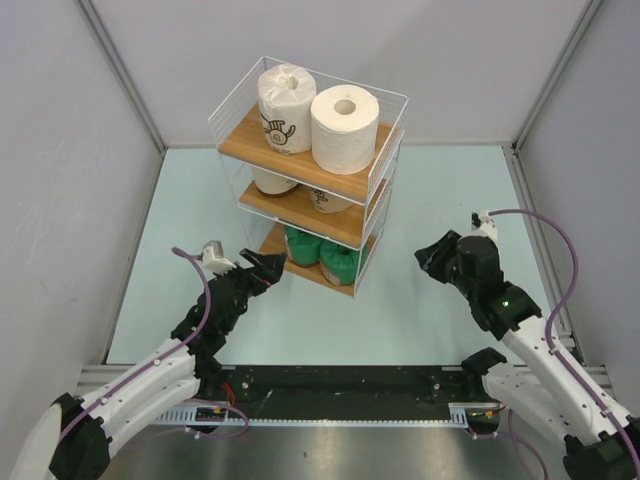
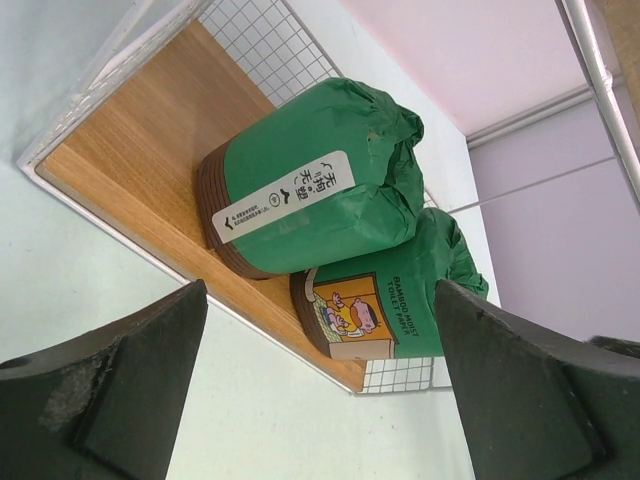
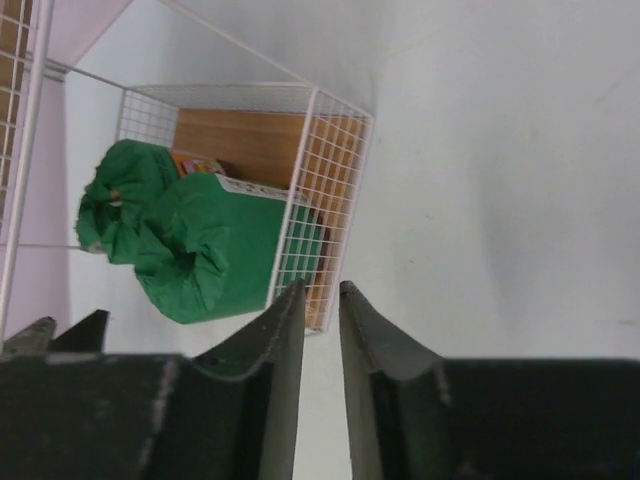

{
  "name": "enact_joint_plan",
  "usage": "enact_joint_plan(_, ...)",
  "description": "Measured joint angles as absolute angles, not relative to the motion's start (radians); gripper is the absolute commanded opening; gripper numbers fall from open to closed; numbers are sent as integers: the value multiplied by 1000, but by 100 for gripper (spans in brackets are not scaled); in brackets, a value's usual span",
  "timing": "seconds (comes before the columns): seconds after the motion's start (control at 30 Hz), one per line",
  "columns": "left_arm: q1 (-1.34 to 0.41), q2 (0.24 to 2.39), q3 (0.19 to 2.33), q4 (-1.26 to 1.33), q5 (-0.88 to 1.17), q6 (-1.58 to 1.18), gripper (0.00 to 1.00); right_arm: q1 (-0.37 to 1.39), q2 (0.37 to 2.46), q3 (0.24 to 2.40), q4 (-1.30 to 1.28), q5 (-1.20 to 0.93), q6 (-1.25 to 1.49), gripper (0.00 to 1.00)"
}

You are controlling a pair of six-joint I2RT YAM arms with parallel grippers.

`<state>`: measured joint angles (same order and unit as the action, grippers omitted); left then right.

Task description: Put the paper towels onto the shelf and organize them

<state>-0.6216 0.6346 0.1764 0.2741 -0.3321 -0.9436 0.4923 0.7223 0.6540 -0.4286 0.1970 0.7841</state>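
Observation:
The shelf [image 1: 240, 140] stands mid-table with the paper towels on it. A white-wrapped roll with a dark logo [image 1: 285, 108] and a plain white roll [image 1: 343, 128] sit on the top board. Two beige rolls [image 1: 272, 182] [image 1: 330, 202] sit on the middle board, and two green rolls [image 1: 302, 245] [image 1: 340, 262] on the bottom board. My left gripper [image 1: 265, 270] hangs open just left of the bottom tier, facing the green rolls [image 2: 310, 180] [image 2: 400, 300], with nothing between its fingers. My right gripper [image 1: 432, 258] is apart to the shelf's right, nearly shut and empty.
Grey walls close in the pale green table [image 1: 420, 200] on three sides. In the right wrist view the shelf's white wire side [image 3: 325, 190] stands ahead of my right gripper [image 3: 320, 290], with the green rolls [image 3: 215, 250] behind it. A black rail [image 1: 340, 385] runs along the near edge.

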Motion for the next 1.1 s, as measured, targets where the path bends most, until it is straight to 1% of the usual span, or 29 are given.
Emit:
enact_joint_plan(0.07,-622,635,176,273,-328,-945,100,432,757,630,-356,84,784,15)
enact_joint_plan(0.13,-622,636,176,273,-327,-945,100,404,800,609,-287,-15,785,10)
enact_joint_plan(0.2,-622,641,176,273,-325,-945,100,404,852,593,-226,-102,791,8)
enact_joint_plan(0.3,-622,643,176,268,-325,-946,100,426,904,586,-168,-170,796,6)
enact_joint_plan(0.67,-622,652,176,265,-320,-953,100,551,1009,586,-61,-154,827,6)
enact_joint_plan(1.1,-622,638,176,215,-311,-954,100,554,1132,586,52,-157,850,4)
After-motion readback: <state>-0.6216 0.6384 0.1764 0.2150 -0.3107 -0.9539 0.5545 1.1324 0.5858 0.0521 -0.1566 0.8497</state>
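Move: The right hand, a third open and empty, faces the shelf: the near right corner of its lowest tier is about 13 cm to the left, 2 cm nearer the base and some 10 cm below. Behind that corner's wire side sits the nearer green roll, roughly 16 cm left and 4 cm ahead; the other green roll is 8 cm farther left and 4 cm farther out. From the left hand, the corner lies about 16 cm right, 2 cm back and 8 cm below. The right hand sweeps left some 10 cm towards the wire side by the shelf's near right corner, sinking about 5 cm and easing slightly forward late on. Its fingers shut completely early in the sweep, while the hand turns about 20 degrees counter-clockwise and rolls its left side up. The closed tips end close beside the wire side; contact can't be made out. ##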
